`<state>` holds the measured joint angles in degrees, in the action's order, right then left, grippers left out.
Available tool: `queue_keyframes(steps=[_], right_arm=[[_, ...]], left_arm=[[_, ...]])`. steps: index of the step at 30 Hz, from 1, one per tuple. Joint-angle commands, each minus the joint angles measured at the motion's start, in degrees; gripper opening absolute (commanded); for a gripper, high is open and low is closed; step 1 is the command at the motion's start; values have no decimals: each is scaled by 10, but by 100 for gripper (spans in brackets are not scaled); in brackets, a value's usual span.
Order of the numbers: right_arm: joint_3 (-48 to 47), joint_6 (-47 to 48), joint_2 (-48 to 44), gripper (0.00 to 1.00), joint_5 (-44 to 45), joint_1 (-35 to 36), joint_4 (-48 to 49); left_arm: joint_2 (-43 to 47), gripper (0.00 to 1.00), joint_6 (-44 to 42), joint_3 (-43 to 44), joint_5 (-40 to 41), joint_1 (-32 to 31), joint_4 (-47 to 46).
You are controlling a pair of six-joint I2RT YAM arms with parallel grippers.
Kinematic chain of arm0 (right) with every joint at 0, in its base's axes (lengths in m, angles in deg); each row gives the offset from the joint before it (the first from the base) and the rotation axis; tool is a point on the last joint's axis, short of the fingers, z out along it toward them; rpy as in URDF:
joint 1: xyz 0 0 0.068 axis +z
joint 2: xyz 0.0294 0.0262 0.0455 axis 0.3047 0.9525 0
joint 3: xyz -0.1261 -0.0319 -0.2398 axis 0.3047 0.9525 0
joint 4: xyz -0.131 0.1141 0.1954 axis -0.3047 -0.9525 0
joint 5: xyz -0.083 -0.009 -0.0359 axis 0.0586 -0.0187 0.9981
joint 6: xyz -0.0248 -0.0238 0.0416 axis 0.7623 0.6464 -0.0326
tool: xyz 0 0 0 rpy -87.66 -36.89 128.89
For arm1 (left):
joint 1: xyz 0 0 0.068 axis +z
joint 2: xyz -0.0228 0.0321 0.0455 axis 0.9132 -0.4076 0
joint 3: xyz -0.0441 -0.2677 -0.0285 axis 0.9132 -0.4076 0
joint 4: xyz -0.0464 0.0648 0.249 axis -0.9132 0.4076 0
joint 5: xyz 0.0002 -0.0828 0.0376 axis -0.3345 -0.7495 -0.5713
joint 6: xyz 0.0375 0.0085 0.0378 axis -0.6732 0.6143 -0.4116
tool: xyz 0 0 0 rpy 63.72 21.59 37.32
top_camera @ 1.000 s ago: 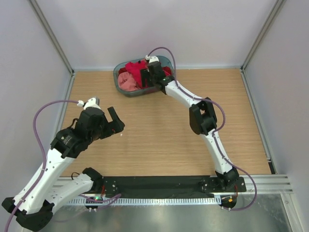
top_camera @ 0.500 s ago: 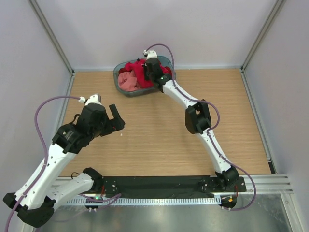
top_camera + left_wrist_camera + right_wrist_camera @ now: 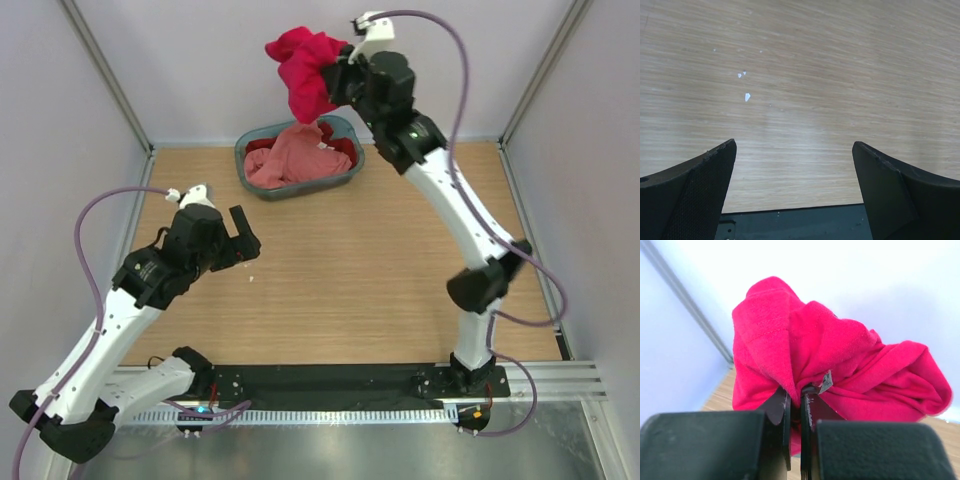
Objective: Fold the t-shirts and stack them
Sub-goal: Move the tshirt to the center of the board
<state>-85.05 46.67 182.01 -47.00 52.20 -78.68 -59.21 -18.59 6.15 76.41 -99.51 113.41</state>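
My right gripper (image 3: 335,75) is raised high above the back of the table, shut on a bunched crimson t-shirt (image 3: 305,72) that hangs over the basket. Seen from the right wrist, the crimson t-shirt (image 3: 835,365) bulges around the pinched gripper (image 3: 795,401). A salmon pink t-shirt (image 3: 290,158) lies in the grey-blue basket (image 3: 246,147), with a darker red t-shirt (image 3: 343,148) showing at its right side. My left gripper (image 3: 240,235) hovers open over the left of the table, nothing between its fingers; in its own view the gripper (image 3: 795,165) frames bare wood and the black strip at the table's edge.
Grey walls with metal corner posts close the table in at back and sides. A black strip (image 3: 330,380) and a metal rail run along the near edge by the arm bases. A few small white specks (image 3: 746,95) lie on the wood below the left gripper.
My right gripper has closed on the crimson t-shirt in the basket and lifted it high above it. The left arm has shifted only slightly.
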Motion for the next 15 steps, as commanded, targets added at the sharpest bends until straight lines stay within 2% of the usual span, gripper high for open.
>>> queue_keyframes(steps=[1,3,5,6,7,8,10,11,14,15], right_arm=[[98,-16,-135,1,-18,23,-36],[167,-49,-214,1,-37,39,-67],[280,-80,-296,3,-64,56,-74],[321,-102,-324,9,-98,62,-66],[399,-111,-346,16,-103,69,-61],[433,-119,-364,26,-128,75,-61],[514,-150,-399,36,-154,84,-76],[536,-159,-404,49,-165,86,-85],[588,-177,-402,70,-196,85,-133],[594,-176,-397,73,-198,85,-165]], left_arm=[[-2,99,-28,44,24,3,-41],[-7,99,-36,66,25,3,-38],[-8,98,-34,81,30,3,-21],[-1,98,-28,86,32,3,-6],[5,98,-25,86,29,3,-4],[12,98,-22,83,21,3,-3],[28,98,-13,71,12,3,-1],[30,98,-11,67,8,3,0],[24,99,-1,65,-12,3,15],[19,100,2,64,-19,3,20]])
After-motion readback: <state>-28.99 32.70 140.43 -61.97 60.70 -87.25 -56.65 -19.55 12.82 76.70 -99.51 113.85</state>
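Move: The right hand, closed on the red t-shirt, is held high near the back of the board. The centre of the board lies about 21 cm back towards the base, 2 cm to its right and some 43 cm below. The grey bin and the pink t-shirt in it are both roughly 6 cm ahead, 6 cm to the left and 38 cm below. From the empty left hand the board's centre is about 8 cm ahead, 18 cm to the right and 25 cm below. The right hand whips the red t-shirt back towards the base by some 23 cm, rising about 7 cm at first and then dropping some 20 cm towards the board's centre, and as it starts down its fingers open wide and let go of the cloth while the wrist tips down and turns counter-clockwise. The left hand, open and touching nothing, rises about 5 cm over its side of the board and tilts up a little. ##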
